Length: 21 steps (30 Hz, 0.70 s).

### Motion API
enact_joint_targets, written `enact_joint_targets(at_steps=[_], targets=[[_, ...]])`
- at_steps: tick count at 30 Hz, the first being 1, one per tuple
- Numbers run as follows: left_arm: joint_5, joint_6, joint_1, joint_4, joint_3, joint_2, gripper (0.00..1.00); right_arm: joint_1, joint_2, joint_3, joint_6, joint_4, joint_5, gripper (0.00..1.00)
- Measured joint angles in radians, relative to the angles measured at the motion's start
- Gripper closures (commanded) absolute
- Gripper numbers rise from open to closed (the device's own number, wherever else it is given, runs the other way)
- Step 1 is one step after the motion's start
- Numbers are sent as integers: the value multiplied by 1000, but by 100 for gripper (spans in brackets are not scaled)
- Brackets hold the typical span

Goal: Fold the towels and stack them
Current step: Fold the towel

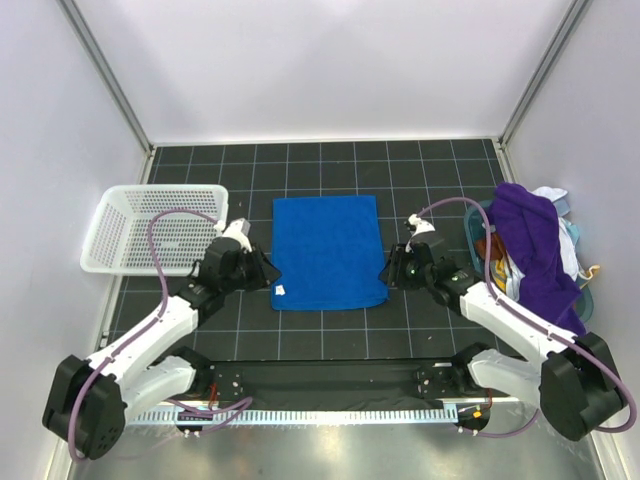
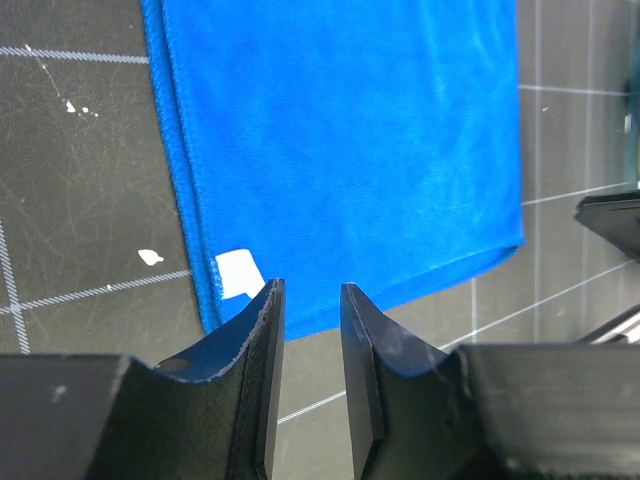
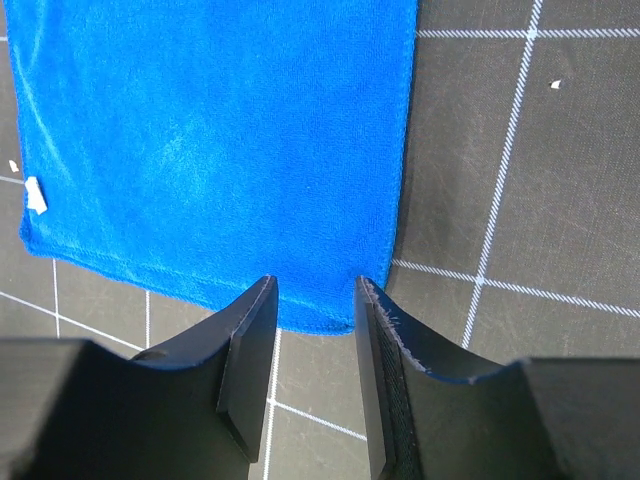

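Note:
A royal blue towel (image 1: pixel 327 251) lies flat on the black gridded mat, with a small white label (image 2: pixel 238 273) near its near left corner. The same blue towel (image 2: pixel 350 150) fills the left wrist view and also the right wrist view, blue towel (image 3: pixel 215 150). My left gripper (image 1: pixel 268 275) hovers at its near left corner, jaws apart, nothing between them (image 2: pixel 312 292). At the near right corner my right gripper (image 1: pixel 388 270) is open and empty too (image 3: pixel 315 285). A purple towel (image 1: pixel 532 250) is heaped at the right over a white towel (image 1: pixel 572 240).
A white perforated basket (image 1: pixel 150 228) stands at the left. A teal-rimmed tub (image 1: pixel 478 236) under the heap of cloth sits at the right, close to my right arm. White walls close in the mat on three sides.

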Motion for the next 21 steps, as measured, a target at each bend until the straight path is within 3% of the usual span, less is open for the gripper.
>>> enact_joint_targets(at_steps=[4,11,21], targets=[[-3,-14,-3,-19,32,11,69,11,24,20,15,-13,18,57],[-19,-20,-5,-4,43,182,72,56,130,26,45,-9,69,58],[-29,-45,-18,56,0,322,69,146,207,6,102,-18,186,58]])
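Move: The folded blue towel's near left corner lies about 4 cm back from the left hand, level with it sideways and some 9 cm below; the white tag is straight ahead-and-back level, 1 cm to the right and 8 cm down, and the far left corner about 21 cm ahead. From the right hand, the near right corner lies about 3 cm back, with no sideways offset and 6 cm below; the far right corner is some 22 cm ahead, 1 cm left. After a slight lift and nudge forward, the left hand drops steeply by about 8 cm onto the towel's left edge close to the near corner, its fingers tipping some 15 degrees further down and staying parted, one by the edge and the other at the white tag. Alongside it the right hand sinks about 5.5 cm and draws back nearly 2 cm to the near right corner, rolling its left side down and tipping slightly downwards, so that its still open fingers come round that corner without closing. ##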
